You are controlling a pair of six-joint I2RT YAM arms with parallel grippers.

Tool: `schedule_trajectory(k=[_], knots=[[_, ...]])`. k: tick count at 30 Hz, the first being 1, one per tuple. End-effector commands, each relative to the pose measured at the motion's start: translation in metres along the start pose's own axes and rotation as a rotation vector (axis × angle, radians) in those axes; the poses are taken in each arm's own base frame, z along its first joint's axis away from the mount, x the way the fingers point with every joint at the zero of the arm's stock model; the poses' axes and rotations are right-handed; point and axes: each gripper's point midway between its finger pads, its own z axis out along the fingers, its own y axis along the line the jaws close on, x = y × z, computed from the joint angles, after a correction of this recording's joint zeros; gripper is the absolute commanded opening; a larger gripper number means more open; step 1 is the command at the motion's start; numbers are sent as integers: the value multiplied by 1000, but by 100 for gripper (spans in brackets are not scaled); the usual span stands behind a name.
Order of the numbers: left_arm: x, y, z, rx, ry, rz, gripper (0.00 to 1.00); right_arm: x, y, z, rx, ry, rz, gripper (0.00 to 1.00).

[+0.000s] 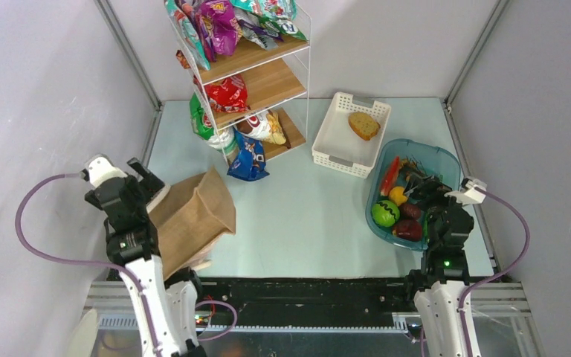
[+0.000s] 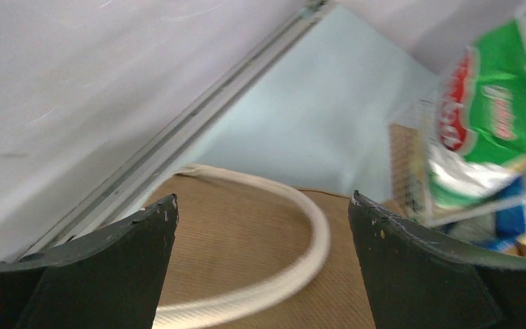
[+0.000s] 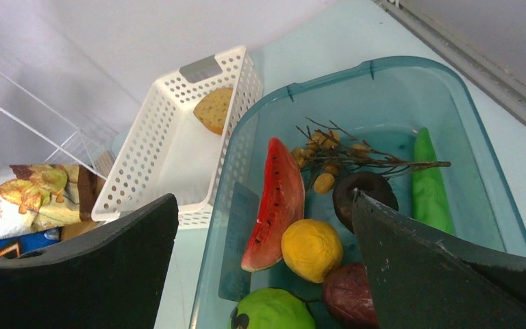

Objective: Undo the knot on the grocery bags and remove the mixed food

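The brown paper grocery bag (image 1: 193, 216) lies on its side at the left of the table. My left gripper (image 1: 145, 177) hovers over its left end, open. In the left wrist view the bag's ribbed paper (image 2: 246, 233) fills the space between the jaws of that gripper (image 2: 263, 199), and a white loop handle (image 2: 315, 233) rests flat on it. Neither finger touches the handle. No knot shows. The mixed food is hidden; I cannot see into the bag. My right gripper (image 1: 427, 192) hangs open over the blue tub, holding nothing (image 3: 264, 197).
A blue-tinted tub (image 1: 446, 160) at the right holds a watermelon slice (image 3: 277, 199), a yellow fruit (image 3: 311, 248), a green fruit and others. Behind it, a white basket (image 1: 334, 141) holds bread (image 1: 363, 125). A wire rack (image 1: 253, 74) of snack packets stands at the back. Walls close both sides.
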Motion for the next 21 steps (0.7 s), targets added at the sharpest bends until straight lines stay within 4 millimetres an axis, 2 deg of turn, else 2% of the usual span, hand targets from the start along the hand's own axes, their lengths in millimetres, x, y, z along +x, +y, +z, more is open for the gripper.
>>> schedule_trajectory(k=[1, 2, 5, 9, 11, 15, 18, 20, 21], knots=[[3, 31, 20, -135, 37, -110, 98, -1, 12, 1, -59, 16, -16, 100], [6, 41, 23, -172, 43, -149, 98, 1, 13, 2, -69, 27, -18, 100], [23, 53, 36, -200, 105, -223, 98, 7, 14, 2, -77, 53, -22, 100], [32, 77, 43, -301, 146, -282, 98, 14, 14, 3, -79, 84, -22, 100], [42, 94, 42, -369, 156, -342, 98, 16, 15, 5, -87, 93, -25, 100], [69, 115, 34, -451, 162, -453, 98, 26, 23, 7, -138, 137, -25, 100], [71, 120, 25, -480, 121, -474, 98, 26, 28, 6, -158, 148, -24, 100], [81, 122, 22, -494, 118, -501, 98, 24, 30, 4, -167, 149, -24, 100], [92, 123, 21, -501, 138, -520, 98, 23, 30, 3, -170, 144, -23, 100]])
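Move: Below the left hand lies the brown grocery bag, its middle about 9 cm to the right, 4 cm back and 19 cm down, with its pale handle loop some 12 cm almost straight below the fingers. The clear plastic bag poking out at its near-left edge is roughly 7 cm back, 5 cm left and 21 cm down; the blue chip bag lies about 13 cm ahead and 25 cm right, 23 cm down. From the right hand the brown grocery bag is some 57 cm left, 5 cm back, 13 cm lower. The left hand, fingers wide open, swings some 8 cm left while sinking about 12 cm past the handle loop, then draws back some 5 cm towards the plastic bag at the brown grocery bag's near-left edge, turning about 30 degrees counter-clockwise as its left side rolls down so the fingers point leftward and more steeply at the table. Meanwhile the right hand, also open and holding nothing, eases about 3 cm left and 3 cm down over the teal tub, turning slightly counter-clockwise and tipping its fingers a little down. ##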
